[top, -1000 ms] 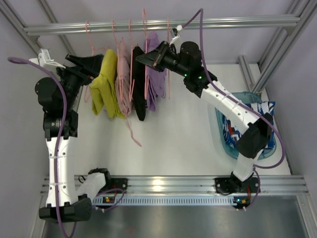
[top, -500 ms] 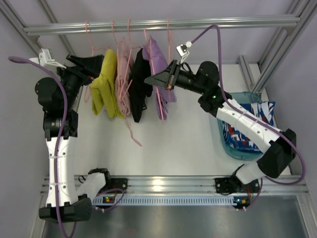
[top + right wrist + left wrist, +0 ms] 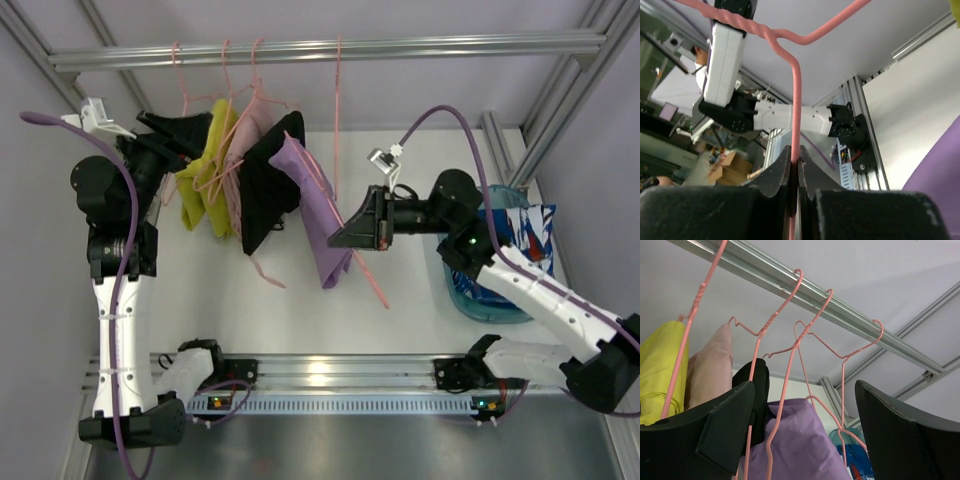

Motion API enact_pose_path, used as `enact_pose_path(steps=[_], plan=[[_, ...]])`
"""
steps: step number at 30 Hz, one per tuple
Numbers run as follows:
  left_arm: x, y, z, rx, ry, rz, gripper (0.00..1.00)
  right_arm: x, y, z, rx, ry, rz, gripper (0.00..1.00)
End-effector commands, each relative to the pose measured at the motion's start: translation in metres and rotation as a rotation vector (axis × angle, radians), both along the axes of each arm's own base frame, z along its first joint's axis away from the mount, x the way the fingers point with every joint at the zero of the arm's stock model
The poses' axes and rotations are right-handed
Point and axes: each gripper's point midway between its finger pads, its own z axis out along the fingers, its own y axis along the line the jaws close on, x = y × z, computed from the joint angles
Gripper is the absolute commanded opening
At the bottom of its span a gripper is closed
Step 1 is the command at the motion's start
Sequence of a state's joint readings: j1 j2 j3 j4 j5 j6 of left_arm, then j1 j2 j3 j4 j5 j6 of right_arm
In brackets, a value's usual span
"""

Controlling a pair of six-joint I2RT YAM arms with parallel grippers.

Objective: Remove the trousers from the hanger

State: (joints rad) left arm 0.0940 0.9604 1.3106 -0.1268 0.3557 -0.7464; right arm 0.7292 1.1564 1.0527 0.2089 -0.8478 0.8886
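Note:
Purple trousers [image 3: 310, 200] hang folded over a pink wire hanger [image 3: 336, 100] whose hook is off the rail [image 3: 450, 44]. My right gripper [image 3: 336, 240] is shut on that hanger's wire, just right of the purple cloth. The right wrist view shows the jaws [image 3: 794, 162] pinched on the pink wire [image 3: 795, 100], with purple cloth [image 3: 940, 165] at the right edge. My left gripper [image 3: 185, 135] is open and empty beside the yellow trousers [image 3: 205, 180]. In the left wrist view [image 3: 805, 435] it is wide open with the hangers and the purple trousers [image 3: 800, 450] seen between its fingers.
Yellow, pale pink [image 3: 240, 130] and black trousers [image 3: 262, 190] hang on pink hangers at the rail's left part, crowded and tilted. A teal basket [image 3: 455, 285] holding blue, white and red cloth stands at the right. Metal frame posts stand at the back corners.
My right gripper has moved down and to the right, away from the rail, pulling the hanger and purple trousers with it. The black and pink trousers swung along. The left arm has not moved.

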Motion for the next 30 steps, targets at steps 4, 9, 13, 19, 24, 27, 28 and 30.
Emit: enact_pose_path(steps=[4, 9, 13, 19, 24, 27, 28, 30], plan=[[-0.001, -0.001, 0.016, 0.042, -0.066, -0.011, 0.87, -0.068, -0.047, 0.021, 0.038, -0.366, 0.126, 0.0], [0.001, -0.001, 0.009, 0.05, -0.054, -0.01, 0.87, -0.104, -0.083, -0.015, -0.097, -0.405, 0.191, 0.0], [0.003, -0.002, 0.007, 0.056, -0.05, -0.015, 0.86, -0.115, -0.101, -0.037, -0.17, -0.446, 0.189, 0.0], [0.004, 0.0, 0.007, 0.075, -0.056, -0.004, 0.86, -0.127, -0.125, -0.061, -0.227, -0.378, 0.147, 0.0], [0.007, 0.0, 0.005, 0.078, -0.049, -0.005, 0.86, -0.117, -0.136, -0.056, -0.212, -0.284, 0.01, 0.0], [0.009, -0.001, 0.006, 0.083, -0.049, -0.012, 0.86, -0.109, -0.144, -0.052, -0.208, -0.25, -0.102, 0.0], [0.011, -0.001, 0.005, 0.083, -0.047, -0.013, 0.86, -0.104, -0.149, -0.048, -0.21, -0.252, -0.166, 0.0], [0.013, -0.002, 0.004, 0.089, -0.045, -0.014, 0.86, -0.101, -0.153, -0.044, -0.214, -0.236, -0.223, 0.0]])
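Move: The right hand pinches the hanger with the purple trousers, whose middle is about 5 cm ahead, 3 cm left and 8 cm below it. From that hand the black trousers hang some 10 cm ahead and 12 cm left, the empty hanger 20 cm straight ahead, and the teal bin 12 cm ahead, 35 cm right and well below. From the left hand the purple trousers are roughly 12 cm back, 17 cm right and 18 cm lower. Right hand, still pinching the hanger, carries it away from the rod: 15 cm right, 10 back, dipping slightly. ##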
